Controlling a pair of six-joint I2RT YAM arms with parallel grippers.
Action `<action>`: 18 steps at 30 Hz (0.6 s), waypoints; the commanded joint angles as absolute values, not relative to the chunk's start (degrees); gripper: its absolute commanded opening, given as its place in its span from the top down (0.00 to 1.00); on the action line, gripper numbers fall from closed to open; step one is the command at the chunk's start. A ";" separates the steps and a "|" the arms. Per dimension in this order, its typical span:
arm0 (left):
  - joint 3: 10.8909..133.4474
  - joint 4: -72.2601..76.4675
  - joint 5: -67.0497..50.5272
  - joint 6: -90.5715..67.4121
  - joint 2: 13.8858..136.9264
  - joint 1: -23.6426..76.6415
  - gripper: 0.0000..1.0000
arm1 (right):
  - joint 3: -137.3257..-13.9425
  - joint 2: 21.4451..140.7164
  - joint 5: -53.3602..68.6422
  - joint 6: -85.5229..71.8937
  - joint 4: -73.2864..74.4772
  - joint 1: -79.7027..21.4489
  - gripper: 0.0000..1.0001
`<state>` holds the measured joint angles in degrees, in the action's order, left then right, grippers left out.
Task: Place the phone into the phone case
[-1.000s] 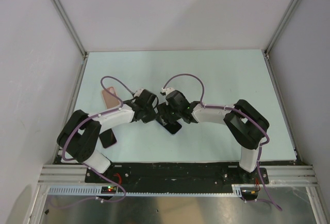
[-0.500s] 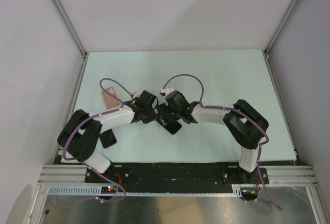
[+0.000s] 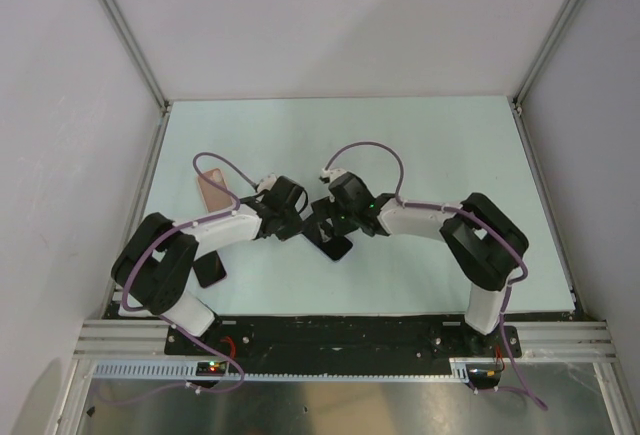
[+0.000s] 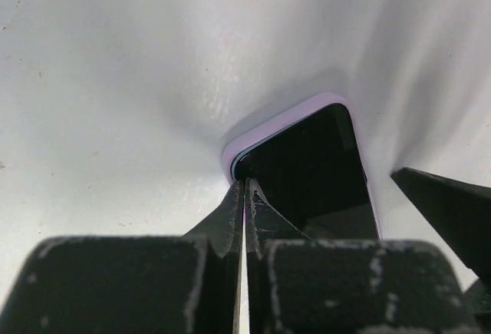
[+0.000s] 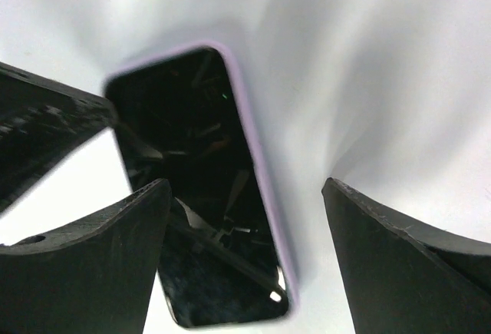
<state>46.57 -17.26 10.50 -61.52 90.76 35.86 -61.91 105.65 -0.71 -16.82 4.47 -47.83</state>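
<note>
The phone (image 3: 337, 245) lies flat on the table between my two grippers, its glossy black face up, with the thin lilac rim of the phone case showing along its edge in the left wrist view (image 4: 307, 161) and the right wrist view (image 5: 192, 142). My left gripper (image 3: 303, 223) is shut, and its tips (image 4: 245, 183) touch the phone's near corner. My right gripper (image 3: 324, 217) is open and straddles the phone's long edge (image 5: 245, 184), one finger over the screen, the other over bare table. A salmon-pink object lies at the left, partly under the left arm's cable.
A flat black object (image 3: 210, 270) lies near the left arm's base, partly hidden by the arm. The pale green table (image 3: 420, 145) is enclosed by grey walls with metal posts at the far corners. The front rail runs along the near edge.
My right gripper has drawn back a little to the right, showing more of the phone. The left gripper and the case have hardly moved.
</note>
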 commanded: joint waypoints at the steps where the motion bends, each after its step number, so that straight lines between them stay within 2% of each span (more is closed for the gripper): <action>1: 42.83 -16.52 14.13 -62.52 97.30 36.40 1.00 | -60.32 98.23 -3.36 -20.18 13.12 -44.11 0.13; 5: 43.16 -16.59 14.23 -62.30 97.11 36.46 1.00 | -58.34 90.39 -6.57 -22.70 16.44 -44.04 0.15; 7: 43.55 -16.65 14.30 -61.89 97.01 36.43 1.00 | -56.24 87.46 -7.82 -23.61 16.30 -45.92 0.20; 14: 44.62 -16.73 14.02 -61.12 97.27 36.47 1.00 | -53.74 88.24 -12.23 -23.25 15.66 -56.73 0.45; 18: 44.85 -16.83 13.96 -60.91 97.25 36.42 1.00 | -53.69 90.63 -13.17 -22.84 15.18 -59.48 0.57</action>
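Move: The phone lies loosely in its case, running from far-left to near-right. Its near end, where the right hand is heading, is about 7 cm back and 3 cm to the right of the right hand point, 2 cm lower. The phone's middle is only some 2 cm back of that hand. From the left hand, at the case's far-left corner, the near end is about 6 cm back and 8 cm right. With its fingers wide, the right hand sweeps about 6 cm to the right off the phone's long side while rising nearly 7 cm, then curves back towards its base and somewhat left, ending about 8 cm farther back and sinking towards the phone's near end as the fingers close to about half open. The left hand stays put with its shut fingertips still against the case's far-left corner, its wrist unturned. ##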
